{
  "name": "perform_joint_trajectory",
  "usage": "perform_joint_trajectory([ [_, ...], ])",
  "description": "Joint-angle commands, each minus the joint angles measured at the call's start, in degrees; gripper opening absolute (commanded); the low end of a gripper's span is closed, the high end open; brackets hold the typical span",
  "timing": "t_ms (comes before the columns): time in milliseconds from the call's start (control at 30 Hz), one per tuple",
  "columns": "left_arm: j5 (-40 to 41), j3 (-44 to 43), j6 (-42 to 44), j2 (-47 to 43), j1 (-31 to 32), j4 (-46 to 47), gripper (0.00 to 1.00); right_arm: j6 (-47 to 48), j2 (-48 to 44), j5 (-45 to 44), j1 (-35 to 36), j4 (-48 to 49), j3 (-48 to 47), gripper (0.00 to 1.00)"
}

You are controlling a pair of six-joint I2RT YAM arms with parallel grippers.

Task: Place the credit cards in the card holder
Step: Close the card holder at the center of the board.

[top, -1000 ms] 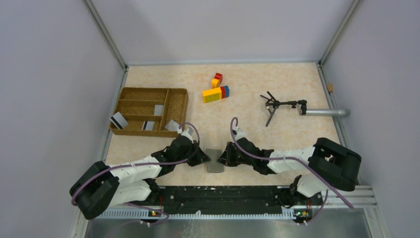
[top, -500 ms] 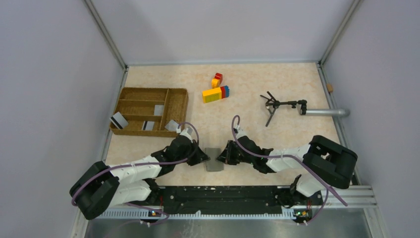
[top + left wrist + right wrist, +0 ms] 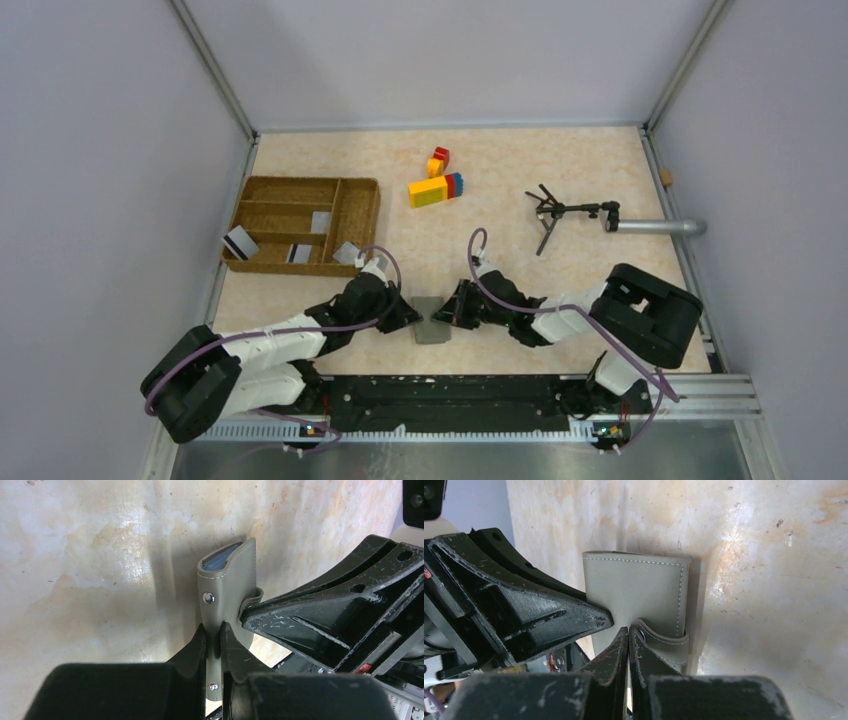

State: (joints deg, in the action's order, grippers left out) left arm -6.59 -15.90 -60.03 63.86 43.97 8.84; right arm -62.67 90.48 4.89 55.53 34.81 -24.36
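The card holder (image 3: 434,322), a flat grey wallet, sits between my two grippers near the table's front edge. My left gripper (image 3: 412,318) is shut on its edge: in the left wrist view the holder (image 3: 227,587) stands edge-up between the fingers (image 3: 213,627), a blue-grey lining showing at its far end. My right gripper (image 3: 629,630) is shut, with its tips pressed against the holder's (image 3: 636,587) snap strap (image 3: 664,642), which curls round one finger. Several credit cards (image 3: 238,242) (image 3: 321,221) (image 3: 348,253) lie in and against the wicker tray.
The brown wicker tray (image 3: 300,182) stands at the left. Coloured toy blocks (image 3: 436,187) lie at the back centre. A black tripod (image 3: 560,212) and a silver tube (image 3: 660,227) lie at the right. Grey walls close in the table.
My right arm has folded in leftward, its gripper edging up along the card holder. The holder has shifted slightly away from the front edge. The left arm has hardly moved.
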Motion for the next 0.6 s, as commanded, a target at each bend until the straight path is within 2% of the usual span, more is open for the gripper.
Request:
perform_joint_trajectory([
  [0,-2.3,-0.5,2.2,-0.7,0.8,-2.8,0.0,0.6,4.0,-5.1,-2.6,-6.3,3.3,0.0],
  [233,-1.3,-1.3,3.1,-0.3,0.7,-3.9,0.0,4.8,1.3,-0.3,-2.8,-6.1,0.5,0.0],
  [267,-1.2,-1.8,3.6,-0.2,0.6,-4.5,0.03,6.2,0.0,0.5,-2.9,-7.1,-0.4,0.0],
  [300,-1.2,-2.5,4.1,-0.2,0.5,-5.3,0.09,7.5,-1.3,1.1,-2.9,-8.4,-1.5,0.01],
  [400,-0.7,-5.2,7.0,-0.5,-0.1,-9.3,0.28,11.9,-5.4,2.3,-2.8,-14.4,-5.3,0.12],
  [433,-0.4,-6.1,8.0,-0.9,-0.3,-11.2,0.37,13.2,-6.8,2.5,-2.8,-16.2,-6.5,0.18],
  [500,0.3,-7.9,10.2,-2.6,-1.0,-14.2,0.61,15.3,-10.0,2.2,-2.8,-20.8,-8.5,0.3],
  [567,0.9,-9.5,12.1,-4.3,-2.0,-17.0,0.76,17.2,-12.7,1.1,-2.8,-24.8,-10.5,0.44],
])
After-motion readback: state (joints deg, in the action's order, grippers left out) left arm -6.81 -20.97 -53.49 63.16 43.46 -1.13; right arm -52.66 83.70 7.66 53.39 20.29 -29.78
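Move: The card holder lies folded between the two hands, its spine still pinched by the left fingers: its middle is about 3 cm to the left hand's right, level fore and aft, 1 cm lower. From the right hand, whose shut tips are on the clasp strap, the middle is some 1 cm back, directly below by 1 cm. Neighbours, counted from the right hand: the wooden tray 19 cm ahead and 27 cm left, the toy blocks 27 cm straight ahead. The card holder's strap stays pressed under the right hand's closed tips, the spine still pinched by the left fingers, for about the first half. Then both let go: the right hand lifts off by some 2.5 cm, drifting slightly right and forward as its fingers part about a third, while the left fingers spread well open around the spine, that hand easing barely 1 cm left and up. ##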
